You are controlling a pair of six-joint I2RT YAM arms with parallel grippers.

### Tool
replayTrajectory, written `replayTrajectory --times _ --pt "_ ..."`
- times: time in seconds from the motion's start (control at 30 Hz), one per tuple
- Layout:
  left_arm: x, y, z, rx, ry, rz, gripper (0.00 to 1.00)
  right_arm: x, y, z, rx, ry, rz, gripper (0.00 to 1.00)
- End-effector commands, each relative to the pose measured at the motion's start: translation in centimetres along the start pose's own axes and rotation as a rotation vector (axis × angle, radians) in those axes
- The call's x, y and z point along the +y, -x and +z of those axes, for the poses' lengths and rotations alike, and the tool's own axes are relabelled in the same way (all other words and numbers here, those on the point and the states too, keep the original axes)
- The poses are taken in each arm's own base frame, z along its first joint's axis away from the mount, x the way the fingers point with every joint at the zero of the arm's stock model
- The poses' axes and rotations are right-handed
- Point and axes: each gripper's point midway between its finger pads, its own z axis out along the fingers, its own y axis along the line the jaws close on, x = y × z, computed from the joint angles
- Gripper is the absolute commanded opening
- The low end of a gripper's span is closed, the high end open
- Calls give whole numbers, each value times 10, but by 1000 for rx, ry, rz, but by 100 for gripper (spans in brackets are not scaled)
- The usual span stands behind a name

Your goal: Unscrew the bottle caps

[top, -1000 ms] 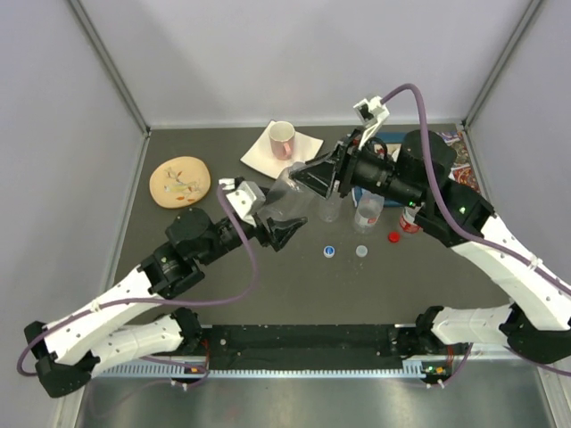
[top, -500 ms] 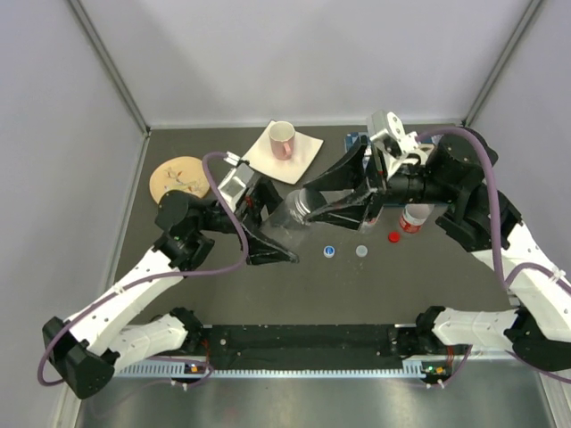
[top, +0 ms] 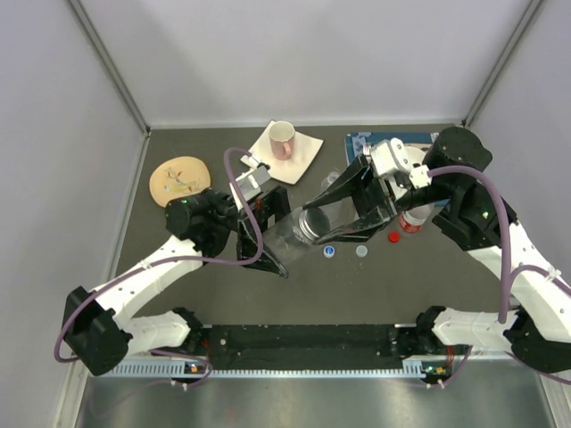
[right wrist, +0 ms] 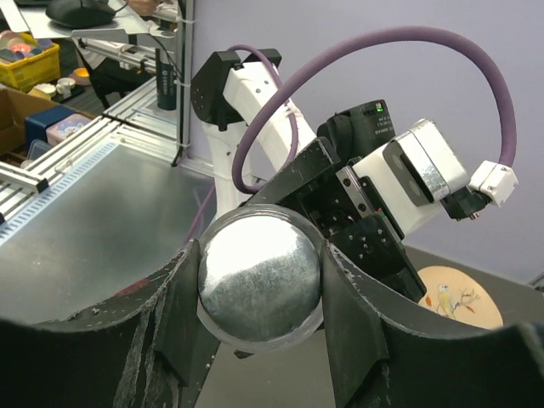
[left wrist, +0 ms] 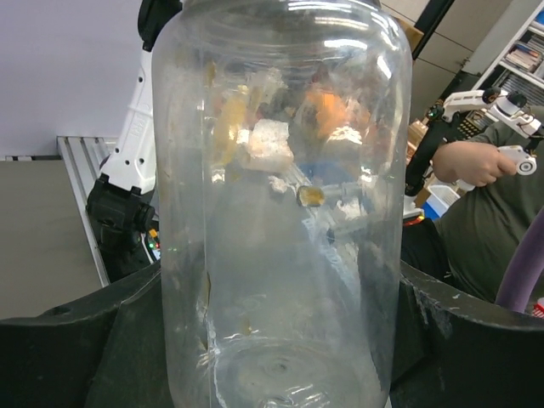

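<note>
The short squat clear bottle (top: 287, 227) is held off the table, lying nearly level between the two arms. My left gripper (top: 275, 234) is shut on its body; in the left wrist view the bottle (left wrist: 280, 204) fills the space between the black fingers (left wrist: 76, 340). My right gripper (top: 314, 225) is shut on its wide silver metal cap (right wrist: 259, 285), one finger on each side. Blue (top: 329, 251), white (top: 361, 251) and red (top: 393, 237) caps lie loose on the table. A slim bottle (top: 331, 182) and a red-labelled one (top: 410, 220) stand behind the right gripper, partly hidden.
A pink-lined mug (top: 283, 138) stands on a white napkin (top: 305, 150) at the back. A round wooden plate (top: 178, 181) lies at the back left. A blue patterned item (top: 359, 142) sits at the back right. Grey walls enclose the table on three sides.
Both arms have carried the bottle a little toward the front, and the right wrist has turned round. Both grips stay the same.
</note>
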Motion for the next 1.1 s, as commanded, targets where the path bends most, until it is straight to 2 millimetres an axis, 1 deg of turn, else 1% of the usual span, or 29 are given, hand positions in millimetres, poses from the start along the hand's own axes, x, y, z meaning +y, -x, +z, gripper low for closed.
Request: replayTrajectory --times 0.0,0.03,0.07,0.1,0.13,0.17,0.2,0.23,0.3,0.4,0.43,0.5,0.53,0.6,0.63,0.7,0.73,0.77,0.8,0.83,0.87,0.9,0.93,0.97,1.0,1.03,1.07 --pt "-16 32 4 -114 20 161 42 37 -50 0 118 165 319 0" --pt "-14 33 3 -109 44 226 42 31 -48 -1 122 118 310 0" --pt "-10 33 3 -105 69 235 42 28 -43 -1 119 95 303 7" --pt "7 29 1 -97 145 111 41 26 -41 -2 120 69 306 8" --pt "13 31 -1 -91 194 234 41 18 -39 -3 122 12 295 10" --pt "19 31 -3 -87 236 247 41 15 -36 -4 119 -15 286 11" --pt "29 30 -7 -80 302 258 41 13 -33 -5 118 -37 285 12" --pt "28 31 -9 -85 318 277 40 7 -33 -6 121 -75 281 14" --pt "36 32 -13 -90 370 295 40 3 -30 -8 118 -111 272 20" --pt "39 29 -16 -94 404 303 41 -7 -29 -11 119 -176 258 46" --pt "40 28 -17 -91 408 295 41 -9 -27 -11 115 -191 278 58" --pt "42 27 -18 -85 418 300 41 -15 -25 -12 112 -228 286 68" --pt "43 25 -18 -81 423 293 41 -17 -21 -13 104 -242 279 74" --pt "44 25 -19 -81 433 303 41 -22 -16 -14 92 -277 277 81" --pt "44 25 -20 -82 438 305 41 -25 -12 -15 81 -292 269 86" --pt "44 25 -21 -80 444 311 41 -30 -8 -16 74 -325 276 92" --pt "46 25 -22 -82 453 310 41 -34 -5 -17 67 -344 271 97" --pt "48 25 -23 -80 464 315 41 -37 -2 -18 57 -367 278 99" --pt "49 25 -23 -79 470 321 41 -49 -1 -23 50 -444 281 99" --pt "50 25 -24 -81 480 331 41 -58 4 -28 30 -508 283 99" --pt "55 26 -28 -90 514 341 41 -69 13 -33 -25 -586 322 99" --pt "55 30 -29 -104 538 360 41 -93 12 -50 -64 -769 358 99" --pt "59 29 -31 -112 563 367 41 -99 9 -57 -86 -833 395 99" --pt "67 35 -38 -137 634 400 41 -103 12 -60 -132 -876 452 99" --pt "68 36 -41 -144 668 421 41 -109 11 -66 -160 -929 477 99" --pt "71 32 -40 -140 694 429 41 -110 5 -67 -174 -944 508 99" --pt "77 33 -45 -134 749 480 41 -111 5 -67 -206 -956 559 99"
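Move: My right fingers are already pinching the silver cap, so the cap lies right at this hand point. The loose blue cap is on the table about 9 cm ahead, 5 cm to the right and some 34 cm below, and the white cap is equally far ahead and below but 13 cm to the right. From my left hand, which holds the jar, the silver cap lies about 3 cm ahead, 8 cm to the right and 4 cm higher. I let go of the silver cap: after a slow start my right fingers open wide, and the hand goes about 10 cm forward, swinging clockwise some 40 degrees and turning about its left-right axis as well. My left hand keeps its grip on the jar and carries it forward some 7 cm and slightly down, turning counter-clockwise about 35 degrees. ##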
